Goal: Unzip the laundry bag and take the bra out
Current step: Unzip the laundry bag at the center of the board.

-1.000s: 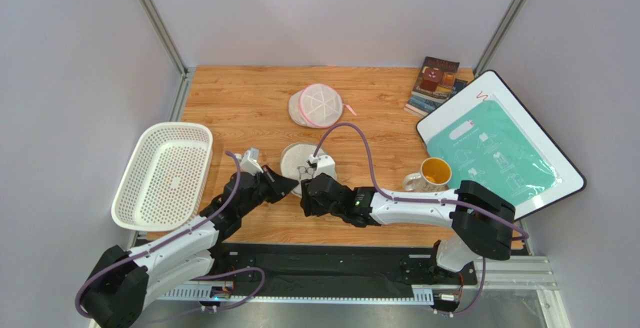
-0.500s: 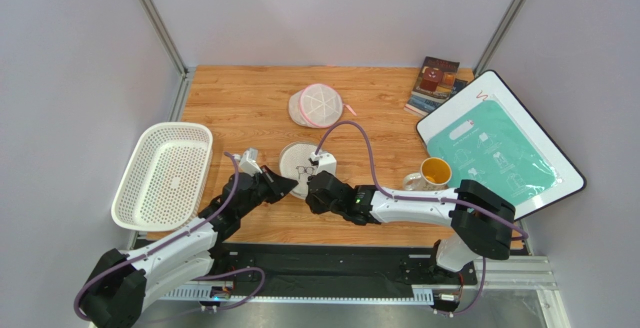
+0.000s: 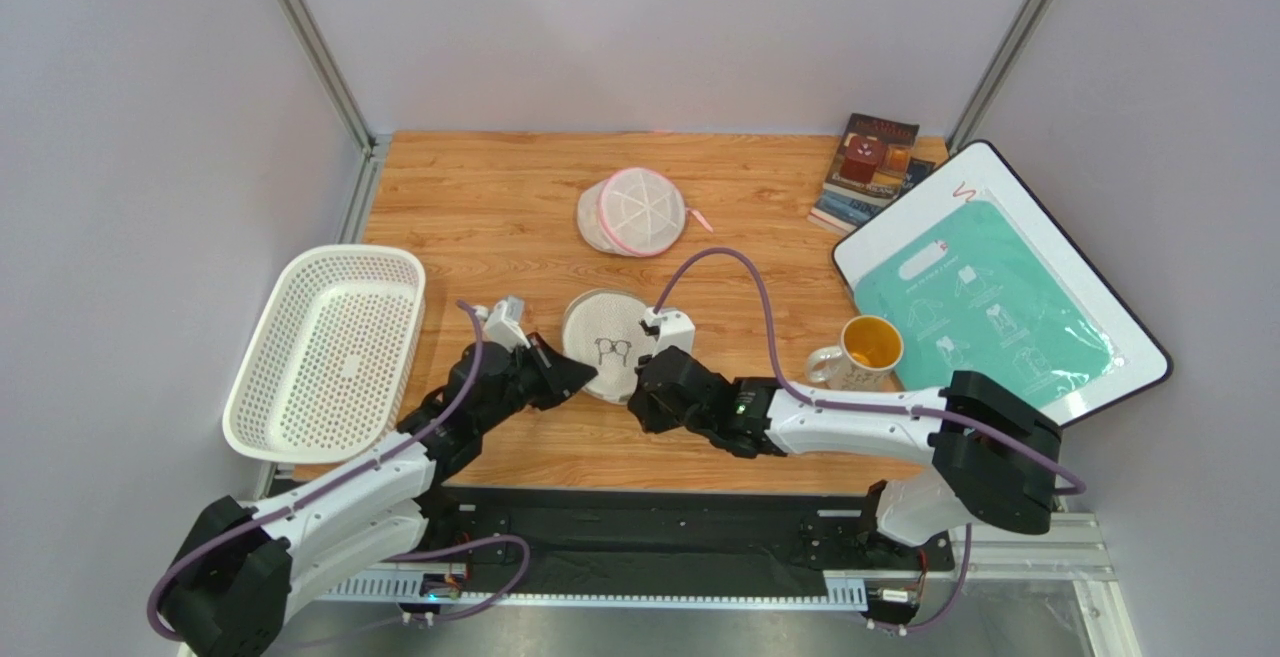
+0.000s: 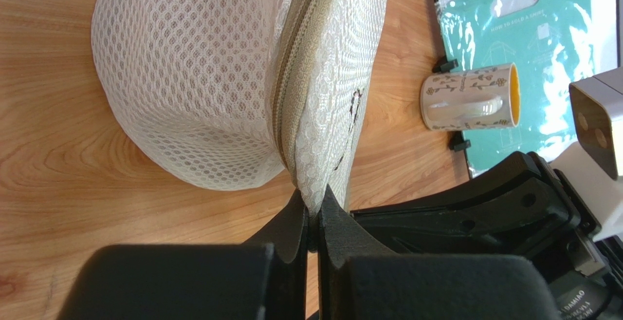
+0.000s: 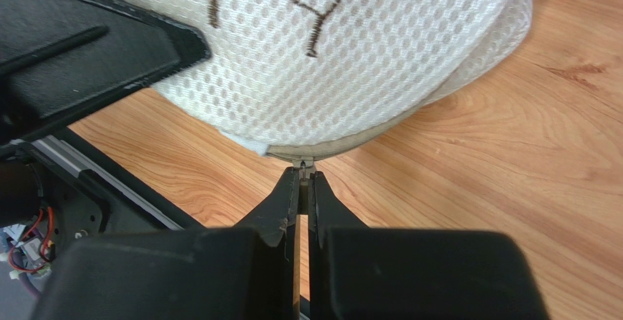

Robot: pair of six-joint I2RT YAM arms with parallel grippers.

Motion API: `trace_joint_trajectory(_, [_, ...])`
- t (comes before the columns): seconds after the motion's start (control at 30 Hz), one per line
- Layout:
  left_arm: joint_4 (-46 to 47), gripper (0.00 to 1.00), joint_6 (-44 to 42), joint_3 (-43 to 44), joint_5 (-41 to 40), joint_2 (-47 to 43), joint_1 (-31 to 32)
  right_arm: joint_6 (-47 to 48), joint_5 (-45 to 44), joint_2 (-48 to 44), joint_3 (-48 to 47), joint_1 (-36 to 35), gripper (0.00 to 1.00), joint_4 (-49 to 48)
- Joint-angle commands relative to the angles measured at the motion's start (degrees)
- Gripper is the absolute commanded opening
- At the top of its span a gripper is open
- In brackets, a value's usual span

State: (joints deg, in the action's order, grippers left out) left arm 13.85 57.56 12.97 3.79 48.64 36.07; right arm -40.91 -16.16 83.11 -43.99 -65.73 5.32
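Note:
The laundry bag, a round beige-white mesh pouch with a dark pictogram, lies on the wooden table between both arms. The left wrist view shows its zip running round the rim. My left gripper is shut on the bag's mesh edge at its near left side. My right gripper is shut on the small metal zip pull at the bag's near rim, just right of the left one. In the top view the left gripper and right gripper sit side by side. The bra is hidden.
A white perforated basket stands at the left edge. Behind the bag lies a round mesh pouch with pink trim. A yellow-lined mug, a white board bearing a teal bag and books fill the right side.
My right gripper has closed from half open onto the zip pull and shifted slightly right, uncovering the bag's pictogram. The left gripper has kept its hold without moving.

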Motion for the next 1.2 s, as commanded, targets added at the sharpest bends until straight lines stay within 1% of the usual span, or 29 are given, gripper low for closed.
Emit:
trace_joint_trajectory(0.0, [-1.72,0.00,-3.59,2.93,1.31,1.01,0.31,-0.58,-1.85,-3.65,2.76,1.13,0.00,-0.84])
trace_joint_trajectory(0.27, [-2.68,0.00,-5.35,3.73,2.10,2.68,-0.39,-0.23,-1.86,-6.29,6.19,2.89,0.00,-0.75])
trace_joint_trajectory(0.47, [-1.63,0.00,-6.84,4.77,6.57,5.49,-3.99,0.39,-1.59,-8.40,7.42,3.24,0.00,-0.23])
trace_joint_trajectory(0.53, [-1.80,0.00,-8.07,5.66,7.89,7.78,-4.69,0.39,-1.15,-8.40,7.42,3.16,0.00,-0.31])
trace_joint_trajectory(0.57, [-1.81,0.16,-8.51,6.70,8.42,8.65,-4.87,0.39,-0.80,-8.32,7.34,3.16,0.00,-0.49])
trace_joint_trajectory(0.6, [-1.89,0.35,-8.87,7.24,9.21,9.97,-4.96,0.30,-0.71,-8.06,7.08,3.16,0.00,-0.49])
trace_joint_trajectory(0.63, [-2.33,0.70,-9.22,7.68,9.65,10.42,-4.87,0.13,-0.71,-7.97,7.07,3.16,0.00,-0.58])
trace_joint_trajectory(0.67, [-2.51,0.79,-9.39,8.29,10.61,10.59,-4.96,-0.05,-0.62,-7.62,6.90,3.16,0.00,-0.58])
trace_joint_trajectory(0.7, [-2.77,0.84,-9.48,8.38,11.58,10.77,-4.96,-0.23,-0.71,-7.61,6.72,3.24,0.00,-0.66])
trace_joint_trajectory(0.73, [-2.86,0.92,-9.40,8.21,12.02,10.51,-4.79,-0.40,-0.89,-7.53,6.55,3.24,0.00,-0.75])
trace_joint_trajectory(0.87, [-4.88,0.95,-8.61,5.84,11.59,6.66,-3.82,-0.75,-0.98,-6.56,5.58,3.24,0.00,-0.93])
trace_joint_trajectory(0.93, [-5.58,0.95,-7.21,4.27,11.24,5.68,-2.33,-0.84,-1.06,-5.94,4.88,3.24,0.00,-1.10])
trace_joint_trajectory(1.17, [-3.74,0.95,-2.28,-1.98,9.13,1.99,1.63,-1.63,-0.71,-4.71,3.74,3.24,0.00,-1.54])
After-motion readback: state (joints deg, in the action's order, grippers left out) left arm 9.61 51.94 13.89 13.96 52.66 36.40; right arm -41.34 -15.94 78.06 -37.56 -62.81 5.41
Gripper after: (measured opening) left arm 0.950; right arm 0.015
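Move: My left hand still pinches the laundry bag's near-left rim; the bag's middle lies about 4 cm ahead of those fingers, 3 cm to the right and a little below. My right fingers already hold the zipper pull, with the bag's middle some 5 cm ahead and 3 cm left of them. From the right hand the mug stands about 28 cm to the right and 4 cm farther out, while the pink-rimmed bag lies roughly 24 cm straight ahead. Keeping the pull pinched, I draw it some 3.5 cm to the right along the bag's near edge, away from the white tab, then hold there, sinking slightly at the end. Once the pull has stopped, I open my left fingers wide, let go of the rim and, after a small nudge forward, back off about 4 cm towards my base, sinking and turning about 10 degrees clockwise. ##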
